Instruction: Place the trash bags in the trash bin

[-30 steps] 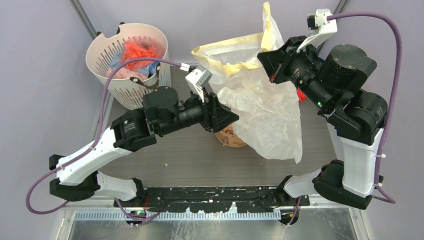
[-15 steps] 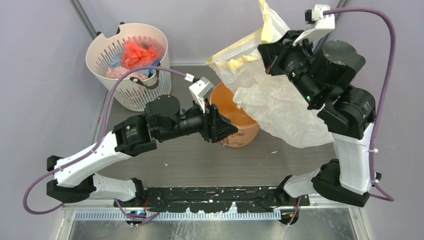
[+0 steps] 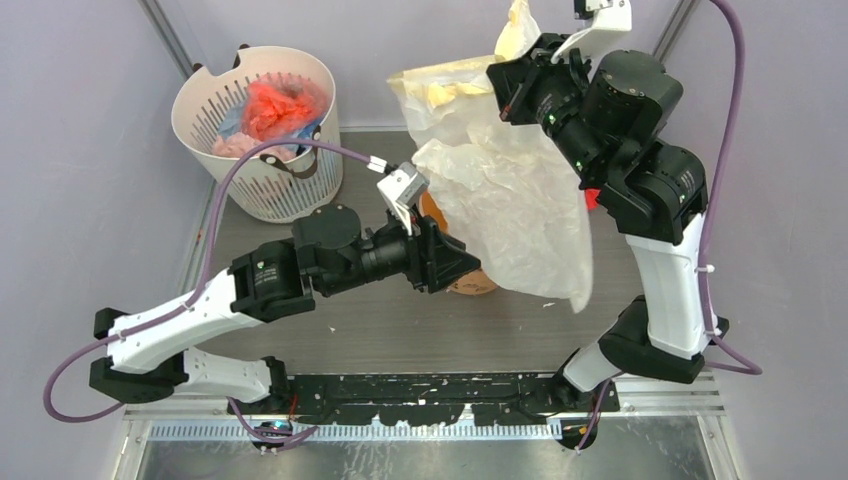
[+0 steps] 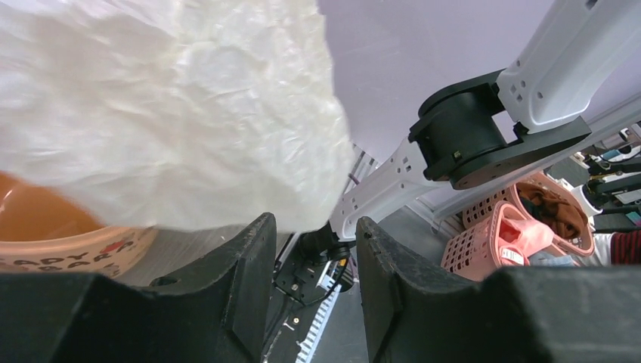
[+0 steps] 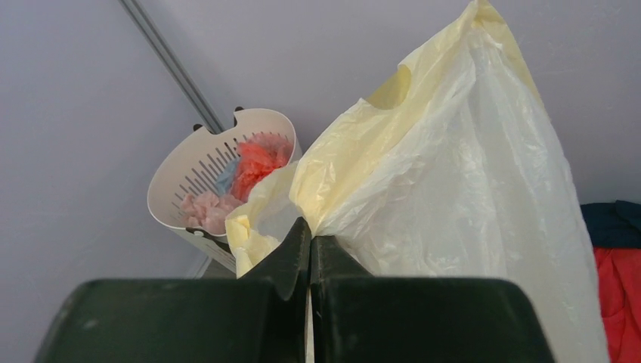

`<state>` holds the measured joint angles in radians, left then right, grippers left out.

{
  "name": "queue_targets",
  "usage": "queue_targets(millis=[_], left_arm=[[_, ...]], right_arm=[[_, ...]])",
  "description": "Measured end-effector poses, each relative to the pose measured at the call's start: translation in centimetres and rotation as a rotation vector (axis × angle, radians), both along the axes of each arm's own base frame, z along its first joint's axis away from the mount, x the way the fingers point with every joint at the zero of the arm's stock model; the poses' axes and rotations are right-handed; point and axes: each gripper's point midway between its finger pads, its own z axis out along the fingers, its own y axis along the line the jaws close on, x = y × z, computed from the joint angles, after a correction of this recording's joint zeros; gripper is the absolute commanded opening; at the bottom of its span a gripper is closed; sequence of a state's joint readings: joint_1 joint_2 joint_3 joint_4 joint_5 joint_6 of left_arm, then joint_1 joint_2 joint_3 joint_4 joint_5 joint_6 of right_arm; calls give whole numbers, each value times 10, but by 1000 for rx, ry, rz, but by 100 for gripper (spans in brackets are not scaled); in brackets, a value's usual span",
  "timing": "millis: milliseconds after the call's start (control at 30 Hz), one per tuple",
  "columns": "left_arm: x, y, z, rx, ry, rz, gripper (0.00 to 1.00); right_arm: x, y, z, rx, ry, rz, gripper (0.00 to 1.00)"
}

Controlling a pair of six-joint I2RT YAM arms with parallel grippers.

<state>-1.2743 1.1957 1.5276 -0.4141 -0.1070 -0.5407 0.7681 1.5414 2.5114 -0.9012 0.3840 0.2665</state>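
Note:
The pale-yellow translucent trash bag point(image 3: 510, 200) hangs from my right gripper point(image 3: 502, 88), which is raised high at the back and shut on the bag's bunched top edge point(image 5: 332, 204). The film drapes down over the orange trash bin point(image 3: 468, 285), leaving only slivers of its rim and its printed side showing. In the left wrist view the bag point(image 4: 174, 113) hangs over the bin's rim point(image 4: 45, 227). My left gripper point(image 3: 472, 263) is raised too, beside the bin's near-left side. It is open, with nothing between its fingers point(image 4: 249, 280).
A white slotted basket point(image 3: 200, 95) with red, pink and blue bundles stands at the back left and also shows in the right wrist view point(image 5: 189, 174). A red and navy cloth heap point(image 5: 616, 280) lies behind the right arm. Walls close in the table on three sides.
My right arm has swung the bag left and up, so it covers the bin that stood exposed half a second ago. The left arm has barely shifted.

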Motion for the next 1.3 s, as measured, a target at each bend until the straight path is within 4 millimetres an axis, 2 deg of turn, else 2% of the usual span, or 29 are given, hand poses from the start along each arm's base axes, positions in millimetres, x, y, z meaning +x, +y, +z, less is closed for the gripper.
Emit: queue_targets(millis=[100,133,200,333,533,633,767,833,867,1133,1300], left_arm=[[-4,-8,-2,10,-1,1,51],[-6,-12,-4,18,-2,4,58],[-9,-19,-7,32,-4,5,65],[-10,-32,-17,73,-8,22,66],[0,-21,-29,109,-23,111,66],[1,-9,-26,104,-31,149,68],[3,-2,-21,99,-38,187,86],[6,-2,-23,110,-42,206,97],[8,-2,-25,116,-43,218,99],[19,-17,-42,158,-47,275,100],[22,-26,-36,93,-33,293,100]], right_arm=[[-3,-6,7,18,-18,-6,1],[-5,-8,10,25,-25,-10,1],[-7,-12,13,35,-35,-14,1],[-8,-15,18,47,-47,-20,1],[-4,-16,14,36,-40,-34,1],[-3,-18,13,32,-40,-43,1],[-2,-22,12,25,-40,-56,1],[-2,-23,12,23,-40,-58,1],[-2,-23,12,23,-41,-59,1],[-7,-28,17,33,-55,-61,1],[-12,-34,21,44,-66,-63,1]])
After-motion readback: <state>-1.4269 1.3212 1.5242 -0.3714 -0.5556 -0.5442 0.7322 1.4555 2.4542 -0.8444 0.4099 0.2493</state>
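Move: The trash bag hangs from the right hand's shut fingers. Its middle is some 8 cm ahead of the left hand, 8 cm to its right and 5 cm above. The trash bin stands on the table about 14 cm ahead of the left hand, 5 cm right and 32 cm below. From the right hand, the bin is 3 cm back, with no sideways offset, and roughly 47 cm below, while the bag's middle is 9 cm back, 4 cm right and 10 cm below. The left hand spreads its half-open fingers wide beside the hanging trash bag while sinking about 4 cm, shifting right some 3 cm, back left and then right again, easing about 2 cm forward late on and swinging its fingers some 15 degrees counter-clockwise, so that they point more ahead, below the bag's hanging part; no grip on it is made. Meanwhile the right hand keeps its pinch on the bag's yellow rim and draws it about 3 cm to the right and 2 cm up. ##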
